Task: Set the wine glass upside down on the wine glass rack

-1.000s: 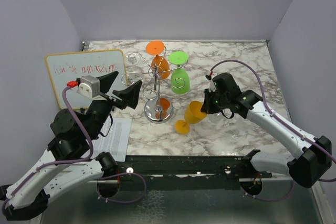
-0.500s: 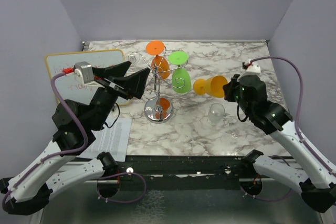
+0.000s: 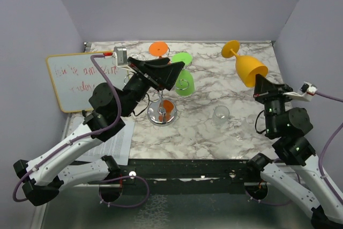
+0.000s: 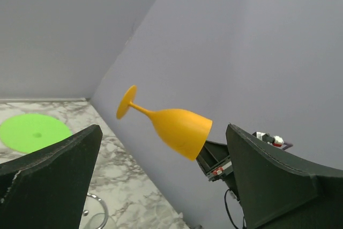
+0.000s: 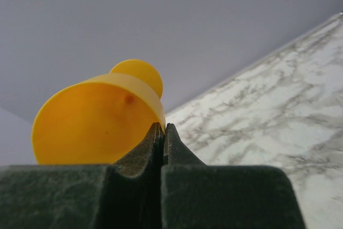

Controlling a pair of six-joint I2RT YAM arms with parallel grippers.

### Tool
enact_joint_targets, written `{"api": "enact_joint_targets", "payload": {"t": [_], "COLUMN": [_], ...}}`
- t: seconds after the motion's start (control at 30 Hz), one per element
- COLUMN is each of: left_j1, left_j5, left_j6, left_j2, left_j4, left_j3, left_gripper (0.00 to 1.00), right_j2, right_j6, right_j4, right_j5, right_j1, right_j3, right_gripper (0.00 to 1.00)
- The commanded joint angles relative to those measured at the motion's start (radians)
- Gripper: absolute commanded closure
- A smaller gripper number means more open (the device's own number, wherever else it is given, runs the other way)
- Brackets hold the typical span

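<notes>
The yellow-orange wine glass point(image 3: 247, 68) hangs in the air at the right, tilted, its foot up and toward the back wall. My right gripper point(image 3: 256, 91) is shut on its rim from below; in the right wrist view the closed gripper point(image 5: 163, 127) pinches the wall of the wine glass point(image 5: 91, 124). The chrome wine glass rack point(image 3: 160, 114) stands mid-table, with a green glass point(image 3: 184, 82) and an orange glass point(image 3: 159, 48) hung upside down. My left gripper point(image 3: 172, 73) is open over the rack's top, hiding its arms. In the left wrist view its spread fingers frame the wine glass point(image 4: 179, 128).
A small clear glass point(image 3: 221, 115) stands on the marble table between the rack and the right arm. A whiteboard point(image 3: 80, 80) leans at the left, and a printed sheet point(image 3: 119, 140) lies at the near left edge. Grey walls close in on three sides.
The right arm has lifted the wine glass from low beside the rack up and to the right, turning its foot upward. The left gripper moved right, over the rack's top, still open.
</notes>
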Motion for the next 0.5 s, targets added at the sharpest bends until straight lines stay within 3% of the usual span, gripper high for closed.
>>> {"api": "enact_joint_targets", "payload": {"t": [0.0,0.3,0.47], "left_j1": [-0.002,-0.002,-0.004], "left_j5": [0.129,0.306,0.333], "left_j6": [-0.135,-0.311,-0.365], "left_j2": [0.072,0.262,0.308], "left_j4": [0.121,0.226,0.295], "left_j3": [0.056,0.199,0.182], "left_gripper": [0.01,0.01,0.04], "right_j2": [-0.050,-0.013,0.036], "right_j6": [0.031,0.090,0.132], "right_j4": [0.328,0.663,0.761], "right_j5": [-0.124,-0.406,-0.516], "right_j1": [0.003,0.002,0.002], "right_j3": [-0.049,-0.098,-0.112], "right_gripper": [0.99,0.99,0.99]}}
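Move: The yellow wine glass, clamped by its rim in the right fingers, has its middle about 12 cm ahead of the left hand, 22 cm to the right and 12 cm below. The hanging green glass is some 12 cm ahead, 4 cm right and 21 cm below; the rack, 7 cm ahead, 4 cm left and 30 cm below. From the right hand, the waiting left gripper is roughly 4 cm back, 27 cm left and 12 cm higher. Rightward and rising a little, the left hand covers about 9 cm towards the yellow glass, swinging clockwise some 20 degrees with its fingers still wide open. Mostly upward, about 10 cm, with some drift to the left and slightly back, the right hand brings the glass to meet it, tipping its fingertips up and turning counter-clockwise while keeping its pinch on the rim. ##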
